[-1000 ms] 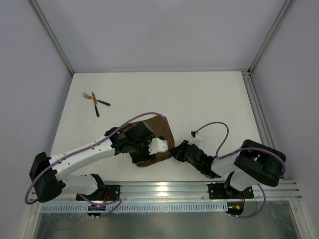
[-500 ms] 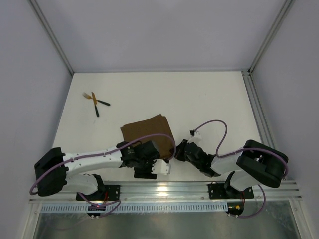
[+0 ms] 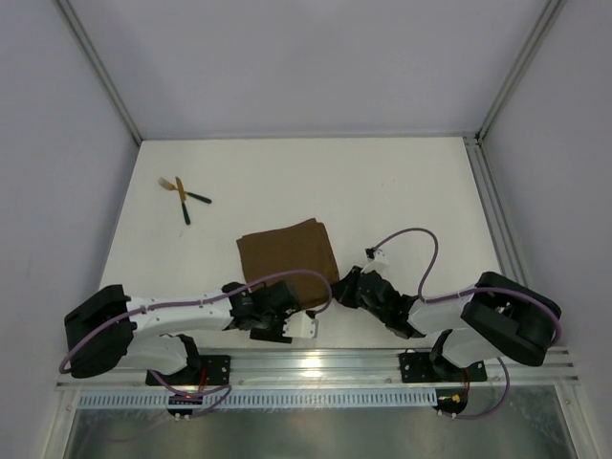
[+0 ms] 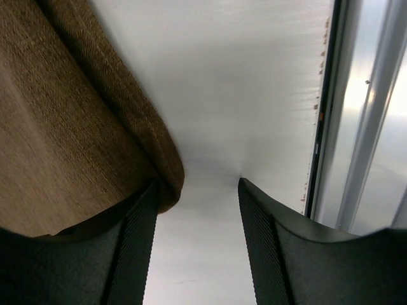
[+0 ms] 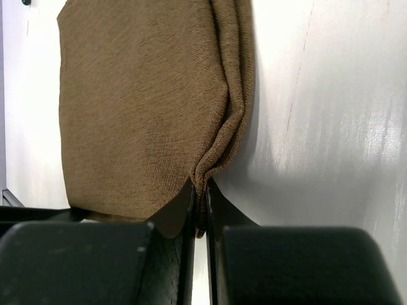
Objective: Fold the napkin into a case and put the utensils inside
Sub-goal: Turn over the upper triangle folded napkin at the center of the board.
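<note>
The dark-brown napkin (image 3: 285, 253) lies folded into a rough square near the table's front middle. My right gripper (image 3: 341, 286) is shut on its near right corner, and the pinched cloth (image 5: 219, 152) bunches up between the jaws of the right gripper (image 5: 200, 190). My left gripper (image 3: 285, 311) stands open low over the table by the napkin's near left corner (image 4: 162, 171). Its left finger touches that rounded edge, which reaches a little way in between the jaws of the left gripper (image 4: 198, 184). The utensils (image 3: 182, 196), gold heads on black handles, lie crossed at the far left.
The metal rail (image 3: 316, 363) runs along the near edge, close behind both wrists, and shows in the left wrist view as the rail (image 4: 356, 127). Grey walls enclose the white table (image 3: 402, 191) on three sides. A purple cable (image 3: 406, 234) loops above the right arm.
My left arm has drawn back from on top of the napkin toward the near edge, uncovering the cloth. The right gripper has kept its hold on the corner.
</note>
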{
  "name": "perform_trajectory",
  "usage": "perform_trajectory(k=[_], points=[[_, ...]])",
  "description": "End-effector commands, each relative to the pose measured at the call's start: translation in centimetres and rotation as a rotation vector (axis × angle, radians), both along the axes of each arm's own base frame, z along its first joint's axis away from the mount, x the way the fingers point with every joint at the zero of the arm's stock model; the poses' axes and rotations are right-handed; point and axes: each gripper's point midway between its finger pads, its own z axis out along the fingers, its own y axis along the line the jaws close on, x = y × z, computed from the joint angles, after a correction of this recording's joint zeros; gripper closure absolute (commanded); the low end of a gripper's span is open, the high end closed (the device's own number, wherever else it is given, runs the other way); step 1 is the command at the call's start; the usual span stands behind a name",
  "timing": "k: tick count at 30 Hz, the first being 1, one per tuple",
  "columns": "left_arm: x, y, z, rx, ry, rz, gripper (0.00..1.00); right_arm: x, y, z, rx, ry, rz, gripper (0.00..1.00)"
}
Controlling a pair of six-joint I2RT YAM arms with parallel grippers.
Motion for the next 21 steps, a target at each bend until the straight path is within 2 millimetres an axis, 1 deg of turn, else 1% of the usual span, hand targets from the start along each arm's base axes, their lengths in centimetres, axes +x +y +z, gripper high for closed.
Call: perform_trajectory(k=[1, 5, 8, 11, 13, 14, 15, 16, 17, 18, 19, 20, 21], points=[[0.4, 2.9, -0.7, 0.055, -0.03, 0.026, 0.46, 0.2, -0.6, 0.6, -0.009, -0.028, 0.003, 0.97], [0.4, 3.4, -0.3, 0.052, -0.035, 0.032, 0.48, -0.4, -0.3, 0.2, -0.02, -0.008, 0.042, 0.97], [0.6, 3.9, -0.3, 0.061, -0.042, 0.044, 0.49, -0.7, -0.6, 0.2, -0.018, -0.004, 0.04, 0.96], [1.0, 4.0, 0.0, 0.044, -0.05, 0.06, 0.49, -0.8, -0.8, 0.4, -0.022, -0.005, 0.044, 0.86], [0.9, 3.8, 0.2, 0.033, -0.048, 0.056, 0.47, -0.8, -0.6, 0.5, -0.03, -0.012, 0.06, 0.75], [1.0, 3.6, 0.5, 0.022, -0.051, 0.056, 0.46, -1.2, -0.7, 0.1, -0.05, 0.007, 0.076, 0.68], [1.0, 3.4, 0.8, 0.016, -0.052, 0.055, 0.45, -1.1, -0.7, 0.4, -0.057, 0.002, 0.081, 0.58], [1.0, 3.4, 0.9, 0.015, -0.051, 0.055, 0.44, -1.2, -0.8, 0.5, -0.068, 0.0, 0.09, 0.55], [0.9, 3.5, 1.0, 0.014, -0.05, 0.054, 0.43, -1.5, -1.3, 0.2, -0.096, 0.012, 0.096, 0.52], [0.8, 3.7, 0.9, 0.023, -0.043, 0.055, 0.42, -1.3, -1.5, 1.1, -0.087, -0.013, 0.088, 0.5], [0.6, 3.7, 0.9, 0.023, -0.036, 0.054, 0.42, -1.1, -2.0, 1.5, -0.104, -0.032, 0.086, 0.45], [0.5, 3.7, 1.0, 0.019, -0.029, 0.055, 0.41, -1.0, -3.1, 1.3, -0.14, -0.027, 0.071, 0.43], [0.0, 3.9, 1.0, 0.019, -0.006, 0.049, 0.4, -0.3, -3.3, 3.3, -0.121, -0.078, 0.052, 0.42]])
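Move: The folded napkin's near-right corner is already pinched between the right fingers, just above the table, with the napkin's middle about 4 cm ahead and 11 cm to the left. Its far-right corner is some 16 cm ahead and 4 cm left. From the left hand, the near-left corner is roughly 2 cm ahead and 1 cm left, about a centimetre below; the near-right corner is some 9 cm ahead and 14 cm right. The napkin's near-right corner is first drawn back about a centimetre by the right fingers, which then open and let go, the hand starting to rise and shift right by 1 to 2 cm. Meanwhile the left hand travels about 4 cm left, low beside the near-left corner, fingers staying open, its front finger coming clear of the cloth. ##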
